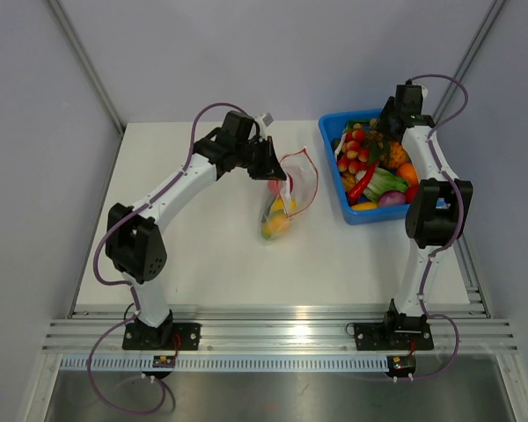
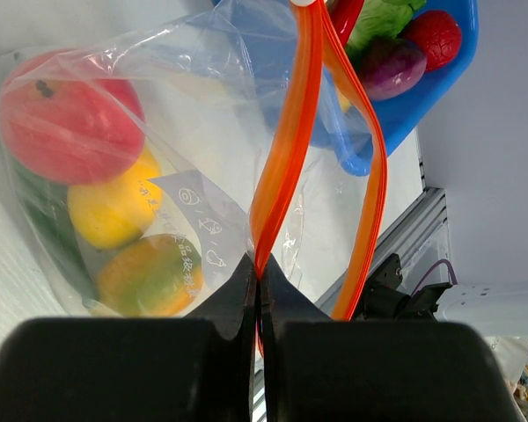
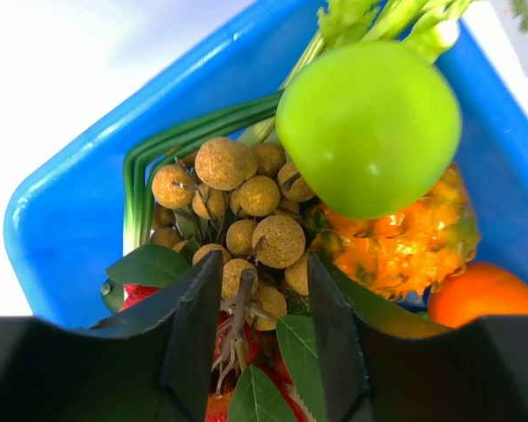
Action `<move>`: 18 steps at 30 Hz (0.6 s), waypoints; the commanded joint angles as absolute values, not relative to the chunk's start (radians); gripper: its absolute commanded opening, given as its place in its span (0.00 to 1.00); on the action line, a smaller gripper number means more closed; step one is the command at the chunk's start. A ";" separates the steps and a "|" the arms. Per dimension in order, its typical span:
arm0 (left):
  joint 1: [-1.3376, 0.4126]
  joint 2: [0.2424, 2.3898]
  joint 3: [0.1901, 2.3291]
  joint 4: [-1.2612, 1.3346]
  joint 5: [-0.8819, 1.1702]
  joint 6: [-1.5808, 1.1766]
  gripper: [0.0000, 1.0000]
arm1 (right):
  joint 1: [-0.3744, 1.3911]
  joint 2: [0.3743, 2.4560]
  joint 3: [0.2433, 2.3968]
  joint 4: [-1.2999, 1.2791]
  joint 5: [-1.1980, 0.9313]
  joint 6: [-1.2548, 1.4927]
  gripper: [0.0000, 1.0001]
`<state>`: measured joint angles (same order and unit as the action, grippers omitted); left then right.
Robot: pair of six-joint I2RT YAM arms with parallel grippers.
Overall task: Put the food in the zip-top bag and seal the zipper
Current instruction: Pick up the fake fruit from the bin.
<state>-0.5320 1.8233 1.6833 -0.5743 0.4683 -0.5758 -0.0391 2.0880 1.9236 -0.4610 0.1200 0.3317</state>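
The clear zip-top bag (image 1: 286,198) lies mid-table with its mouth open. In the left wrist view it (image 2: 207,149) holds a red fruit (image 2: 66,119), a yellow fruit (image 2: 114,211) and an orange-green fruit (image 2: 150,277). My left gripper (image 2: 260,268) is shut on the red-orange zipper (image 2: 286,141) at one side of the mouth and lifts it; it also shows in the top view (image 1: 277,171). My right gripper (image 3: 264,294) is open, down over the food in the blue bin (image 1: 332,132), its jaws astride a bunch of tan longans (image 3: 246,202) beside a green apple (image 3: 370,127).
The blue bin (image 3: 62,211) at the back right holds more food: a pineapple piece (image 3: 396,242), an orange (image 3: 484,294), red chilli and lychees (image 1: 356,149). The table's right edge and metal rail (image 1: 471,272) run close by the bin.
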 commanded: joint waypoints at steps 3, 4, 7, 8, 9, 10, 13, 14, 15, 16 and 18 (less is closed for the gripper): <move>-0.534 1.836 1.735 -0.551 0.492 -0.574 0.00 | -0.040 2.089 1.908 -0.427 0.075 0.331 0.46; -0.534 1.836 1.736 -0.552 0.492 -0.572 0.00 | -0.040 2.086 1.899 -0.420 0.069 0.334 0.45; -0.534 1.841 1.743 -0.552 0.491 -0.574 0.00 | -0.040 2.091 1.901 -0.423 0.063 0.337 0.33; -0.534 1.841 1.743 -0.554 0.491 -0.574 0.00 | -0.040 2.086 1.896 -0.422 0.060 0.339 0.27; -0.534 1.841 1.744 -0.555 0.491 -0.577 0.00 | -0.040 2.080 1.882 -0.414 0.061 0.341 0.22; -0.535 1.841 1.746 -0.557 0.491 -0.575 0.00 | -0.040 2.060 1.875 -0.404 0.058 0.342 0.12; -0.534 1.845 1.747 -0.557 0.491 -0.577 0.00 | -0.040 2.013 1.845 -0.391 0.049 0.350 0.00; -0.535 1.848 1.746 -0.552 0.492 -0.580 0.00 | -0.038 1.999 1.838 -0.388 0.046 0.351 0.00; -0.535 1.847 1.744 -0.552 0.494 -0.581 0.00 | -0.040 1.984 1.819 -0.388 0.046 0.354 0.00; -0.537 1.848 1.743 -0.551 0.491 -0.581 0.00 | -0.038 1.950 1.807 -0.381 0.043 0.356 0.00; -0.543 1.850 1.740 -0.545 0.492 -0.586 0.00 | -0.040 1.912 1.767 -0.370 0.041 0.359 0.00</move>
<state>-0.5346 1.8362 1.6958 -0.5774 0.4679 -0.5770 -0.0391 2.0331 1.8000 -0.3931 0.0582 0.3569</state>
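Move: The brown berry bunch, its stem already between the right gripper's open fingers, has its middle about 4 cm ahead, 1 cm left and 3 cm below. The green apple sits some 5 cm ahead and 7 cm right, 3 cm lower; the orange cluster about 3 cm back and 6 cm right, 6 cm lower; the red fruit about 4 cm back and 6 cm left, 6 cm lower. The bunch lies roughly 25 cm ahead of the left gripper, 33 cm right and 7 cm below. Sink the right gripper about 2 cm into the bin beside the green apple, easing some 1 cm left, and shut its half-open fingers fully, pinching the berry bunch's stem. Once shut, start drawing back and up, about 1 cm each way. Keep the left gripper still and shut on the bag's orange zipper rim. ##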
